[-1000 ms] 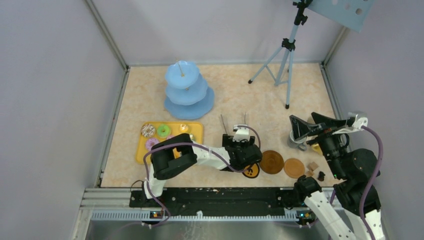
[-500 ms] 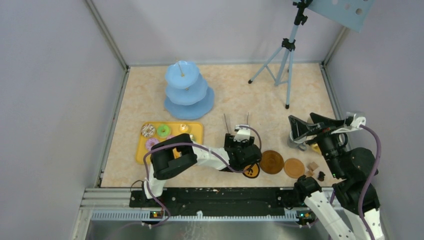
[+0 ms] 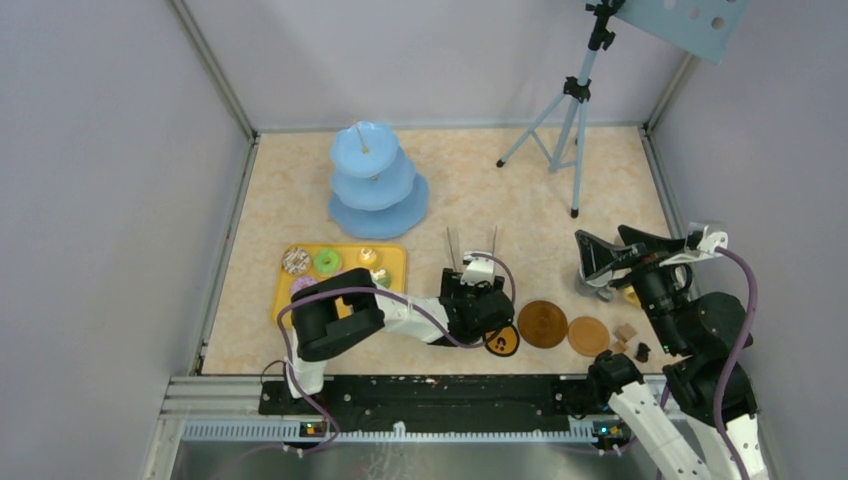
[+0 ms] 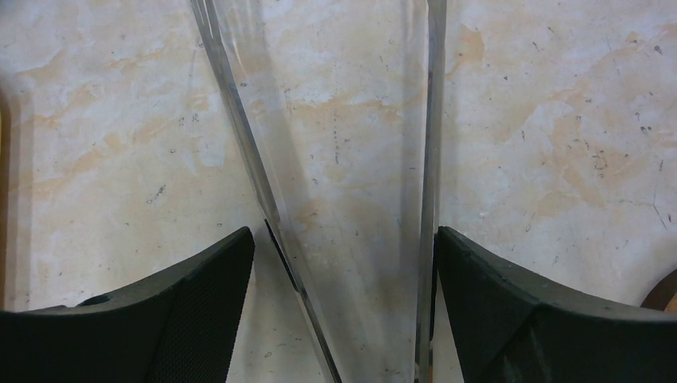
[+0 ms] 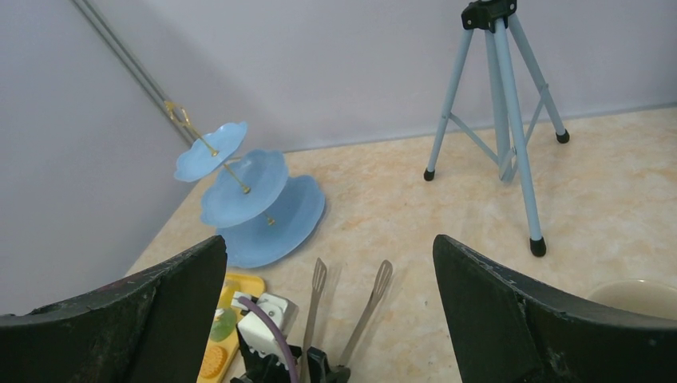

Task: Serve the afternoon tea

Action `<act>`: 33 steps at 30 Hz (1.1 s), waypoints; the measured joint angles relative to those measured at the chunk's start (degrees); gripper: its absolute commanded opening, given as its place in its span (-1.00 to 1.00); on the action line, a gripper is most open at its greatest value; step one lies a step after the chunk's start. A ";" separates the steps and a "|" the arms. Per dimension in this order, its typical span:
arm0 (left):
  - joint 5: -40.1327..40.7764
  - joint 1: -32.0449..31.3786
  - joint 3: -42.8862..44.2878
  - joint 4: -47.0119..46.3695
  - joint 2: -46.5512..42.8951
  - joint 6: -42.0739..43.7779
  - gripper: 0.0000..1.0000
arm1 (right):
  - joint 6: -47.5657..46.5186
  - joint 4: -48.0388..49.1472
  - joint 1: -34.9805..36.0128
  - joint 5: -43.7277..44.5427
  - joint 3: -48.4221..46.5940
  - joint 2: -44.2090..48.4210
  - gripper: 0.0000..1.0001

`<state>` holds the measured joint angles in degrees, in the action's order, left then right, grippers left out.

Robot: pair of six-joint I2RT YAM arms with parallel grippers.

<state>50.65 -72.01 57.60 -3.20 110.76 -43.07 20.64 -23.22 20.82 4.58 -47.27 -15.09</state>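
Observation:
My left gripper (image 3: pixel 468 280) lies low on the table with its jaws open around the long metal tongs (image 4: pixel 351 159). One tong arm rests against a finger (image 4: pixel 511 311); the other stands a little off the opposite finger. My right gripper (image 3: pixel 612 250) hangs open and empty above a grey mug (image 3: pixel 597 282), with a cream mug (image 5: pixel 639 297) just beside it. The light-blue three-tier stand (image 3: pixel 377 180) is bare at the back left. Several pastries (image 3: pixel 327 262) sit on the yellow tray (image 3: pixel 395 255). Two brown coasters (image 3: pixel 543 324) lie in front.
A blue tripod (image 3: pixel 570 110) stands at the back right. A dark coaster with an orange mark (image 3: pixel 502 341) lies by the left wrist. Small brown bits (image 3: pixel 627 332) sit near the right arm's base. Grey walls close in three sides.
The left arm's elbow has swung a little to the left and the tongs' tips have shifted slightly right. The right gripper has hardly moved.

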 measured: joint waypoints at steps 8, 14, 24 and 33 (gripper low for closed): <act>-0.31 0.00 -0.11 -0.20 -0.02 -0.61 0.35 | 0.20 0.04 0.00 -0.26 0.42 -0.79 0.97; -0.20 0.00 -0.11 0.70 -0.50 1.25 0.22 | 0.22 0.02 0.00 -0.33 0.42 -0.81 0.97; -5.51 3.10 -0.11 11.06 -8.50 8.13 0.20 | 0.24 -0.02 0.00 -0.35 0.90 -0.96 0.97; -19.71 9.73 4.61 25.09 -22.25 14.38 0.18 | 0.11 0.07 0.00 -0.09 0.98 -0.96 0.97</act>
<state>30.94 -62.28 62.22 21.89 88.51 -28.69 20.75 -23.16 20.82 4.49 -46.28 -16.05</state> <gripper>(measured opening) 0.595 0.985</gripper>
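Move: The long metal tongs already lie between the left hand's open fingers, their middle about 1 cm back of the hand point and 1 cm below, level sideways. The smiley coaster is some 15 cm back and 6 cm right, the brown coaster 12 cm back and 16 cm right. The yellow tray's middle stands 31 cm left, 3 cm back. From the idle right hand the tongs lie roughly 19 cm left, 5 cm ahead and 35 cm down. The tongs are pinched from outside: the left hand stays in place while its fingers close by about a third onto both tong arms. It then keeps that hold and lifts them off the table, up about 10 cm and left some 5 cm towards the yellow tray, turning clockwise and tipping down roughly 10 degrees each. ##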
